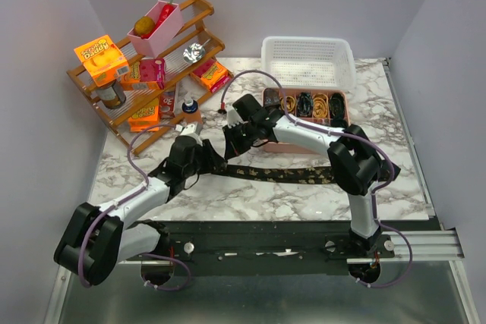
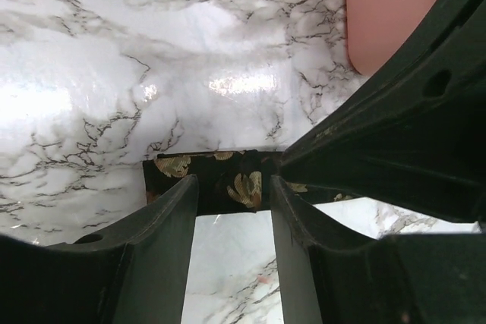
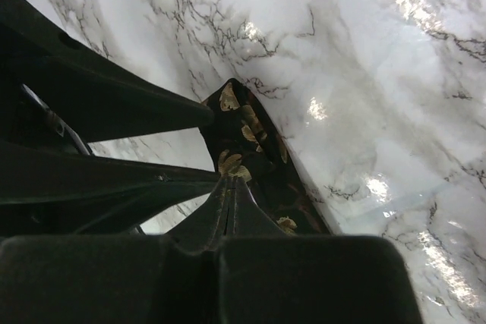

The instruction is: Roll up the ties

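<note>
One tie [image 1: 281, 174], black with small gold leaves, lies stretched across the marble table, and both grippers meet at its left end. My right gripper [image 1: 228, 148] is shut, its tips [image 3: 231, 178] over the tie [image 3: 262, 149] just behind the pointed end. My left gripper [image 1: 206, 158] is open. Its two fingers [image 2: 175, 210] stand apart over the tie's end [image 2: 171, 166], which runs across their tips with bare table showing between them. The right arm's dark finger crosses the right side of the left wrist view.
A pink tray [image 1: 345, 108] behind the right arm holds several rolled coils [image 1: 304, 104]; its corner [image 2: 391, 13] shows in the left wrist view. A white basket [image 1: 307, 62] stands behind it. A wooden rack [image 1: 144, 58] with boxes and a small bottle [image 1: 190, 108] fills the back left.
</note>
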Robot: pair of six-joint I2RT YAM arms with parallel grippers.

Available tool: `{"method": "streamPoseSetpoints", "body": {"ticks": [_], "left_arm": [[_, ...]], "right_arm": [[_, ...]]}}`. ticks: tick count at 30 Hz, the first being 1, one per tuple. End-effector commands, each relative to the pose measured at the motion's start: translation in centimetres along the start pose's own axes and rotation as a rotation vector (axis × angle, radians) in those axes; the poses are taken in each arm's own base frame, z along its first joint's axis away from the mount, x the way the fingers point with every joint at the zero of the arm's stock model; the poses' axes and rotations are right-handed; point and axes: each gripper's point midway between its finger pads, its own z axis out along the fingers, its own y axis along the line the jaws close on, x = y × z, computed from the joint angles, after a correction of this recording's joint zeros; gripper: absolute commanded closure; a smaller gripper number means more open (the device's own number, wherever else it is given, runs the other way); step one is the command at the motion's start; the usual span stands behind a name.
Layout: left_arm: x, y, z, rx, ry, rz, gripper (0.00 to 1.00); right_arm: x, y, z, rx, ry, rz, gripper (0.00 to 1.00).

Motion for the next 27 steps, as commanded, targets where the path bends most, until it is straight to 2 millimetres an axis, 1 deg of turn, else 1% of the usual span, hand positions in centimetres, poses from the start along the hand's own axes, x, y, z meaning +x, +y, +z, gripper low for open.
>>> {"method": "streamPoseSetpoints", "body": {"ticks": [1, 7, 11, 17, 22, 27], "left_arm": [[-1.5, 0.0, -0.8, 0.042, -0.034, -0.031, 0.48], [-2.6, 1.4, -1.4, 0.016, -0.061, -0.060, 0.48], [-2.6, 1.9, -1.4, 0.013, -0.054, -0.076, 0.47], [-1.9, 2.3, -1.1, 0.030, -0.030, -0.105, 0.45], [-0.9, 2.8, -0.7, 0.037, 0.006, -0.118, 0.44], [-0.1, 2.6, -0.2, 0.082, 0.021, -0.130, 0.43]], "right_arm": [[0.9, 1.0, 0.4, -0.047, 0.019, 0.001, 0.99], [1.7, 1.2, 1.0, -0.055, 0.041, -0.001, 0.99], [2.4, 0.9, 1.7, -0.052, 0.062, 0.005, 0.99], [3.7, -0.3, 3.3, -0.034, 0.100, 0.023, 0.99], [4.5, -1.1, 3.5, 0.003, 0.115, 0.030, 0.99], [5.3, -2.0, 3.6, 0.035, 0.137, 0.039, 0.99]]}}
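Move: The tie's folded left end lies just to the left hand's left, about 2 cm over, level with it fore and aft and some 3 cm below. From it the brown bottle stands 6 cm farther left and 12 cm farther out, and the pink organizer is centred about 27 cm to its right and 14 cm farther out. From the right hand the folded end lies some 3 cm left, 2 cm back and 5 cm down. Right hand's shut tips lower 5 cm onto the tie; half-open left hand arcs 3 cm left over its fold. ##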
